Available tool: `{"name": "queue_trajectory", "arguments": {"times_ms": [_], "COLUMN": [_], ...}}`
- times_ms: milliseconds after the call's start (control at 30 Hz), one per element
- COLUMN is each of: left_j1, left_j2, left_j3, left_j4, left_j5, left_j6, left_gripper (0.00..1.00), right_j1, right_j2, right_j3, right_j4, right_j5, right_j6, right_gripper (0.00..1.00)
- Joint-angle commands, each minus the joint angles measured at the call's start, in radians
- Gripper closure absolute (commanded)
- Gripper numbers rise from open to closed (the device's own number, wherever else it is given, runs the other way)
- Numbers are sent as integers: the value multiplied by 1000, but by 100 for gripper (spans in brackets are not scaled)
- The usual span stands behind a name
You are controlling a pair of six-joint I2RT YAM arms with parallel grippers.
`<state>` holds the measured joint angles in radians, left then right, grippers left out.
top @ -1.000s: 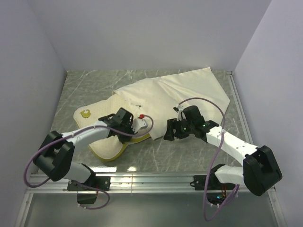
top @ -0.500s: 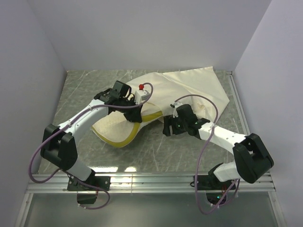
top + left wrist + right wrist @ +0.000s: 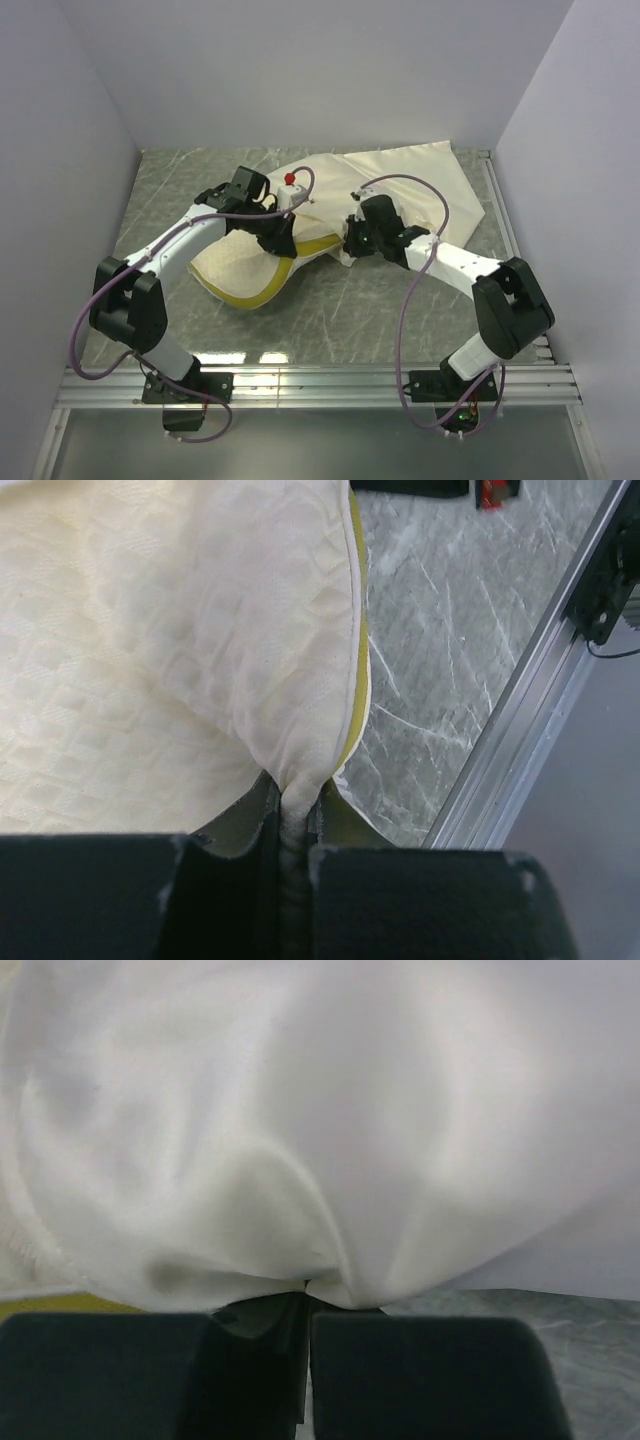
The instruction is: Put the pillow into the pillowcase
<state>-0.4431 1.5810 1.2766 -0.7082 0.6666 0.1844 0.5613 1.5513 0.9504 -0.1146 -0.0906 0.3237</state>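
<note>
The pillow (image 3: 240,272), cream with a yellow-green side band (image 3: 305,248), lies left of centre with its far end lifted. My left gripper (image 3: 275,232) is shut on that end; in the left wrist view a fold of the pillow (image 3: 150,660) is pinched between the left gripper's (image 3: 295,805) fingers. The pillowcase (image 3: 410,185) lies limp at the back right, reaching over the pillow's far end. My right gripper (image 3: 352,238) is at its near edge. In the right wrist view the pillowcase (image 3: 320,1130) puckers into the shut right gripper (image 3: 307,1295).
An aluminium rail (image 3: 320,378) runs along the table's near edge, seen also in the left wrist view as the rail (image 3: 520,730). Plain walls close the left, back and right sides. The marble-patterned tabletop (image 3: 170,190) shows round the fabric.
My left gripper has carried the pillow's end up and back toward the pillowcase. My right gripper has moved to the pillowcase's near edge and closed on it.
</note>
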Motion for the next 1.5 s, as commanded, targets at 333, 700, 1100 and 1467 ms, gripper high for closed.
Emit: {"name": "queue_trajectory", "arguments": {"times_ms": [333, 700, 1100, 1467], "left_j1": [15, -63, 26, 434], "left_j2": [-52, -71, -481, -181], "left_j3": [-46, -321, -291, -94], "left_j4": [352, 517, 47, 249], "left_j5": [31, -41, 217, -8], "left_j6": [-282, -303, 155, -8], "left_gripper": [100, 100, 16, 14], "right_j1": [51, 169, 111, 80], "right_j2": [-169, -237, -202, 353], "right_j3": [224, -26, 257, 891], "right_j4": [-344, -113, -507, -407], "right_j5": [-733, -948, -789, -118], "right_j6": [-251, -8, -352, -240], "right_gripper": [100, 100, 34, 35]}}
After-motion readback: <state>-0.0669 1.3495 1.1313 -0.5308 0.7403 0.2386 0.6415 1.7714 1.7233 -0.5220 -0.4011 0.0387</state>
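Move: Just left of the right hand, which pinches the pillowcase's near mouth corner, the pillow's raised yellow-rimmed edge stands some 9 cm off, level with it and about as high; the case's body spreads 15 cm ahead and 8 to the right, 9 below. The left hand still grips the pillow's rim: that mouth corner is about 14 cm to its right, 4 ahead and 6 lower, the pillow's middle roughly 6 ahead, 4 left and 10 below. Hauling the pinched case corner back some 22 cm and a little left, the right hand arcs up about 13 cm and down again, turning some 45 degrees counter-clockwise, then opens. The left hand edges the held pillow rim forward and right, draws it back and down, and lets go. Both empty hands rise, then swing forward and left. ##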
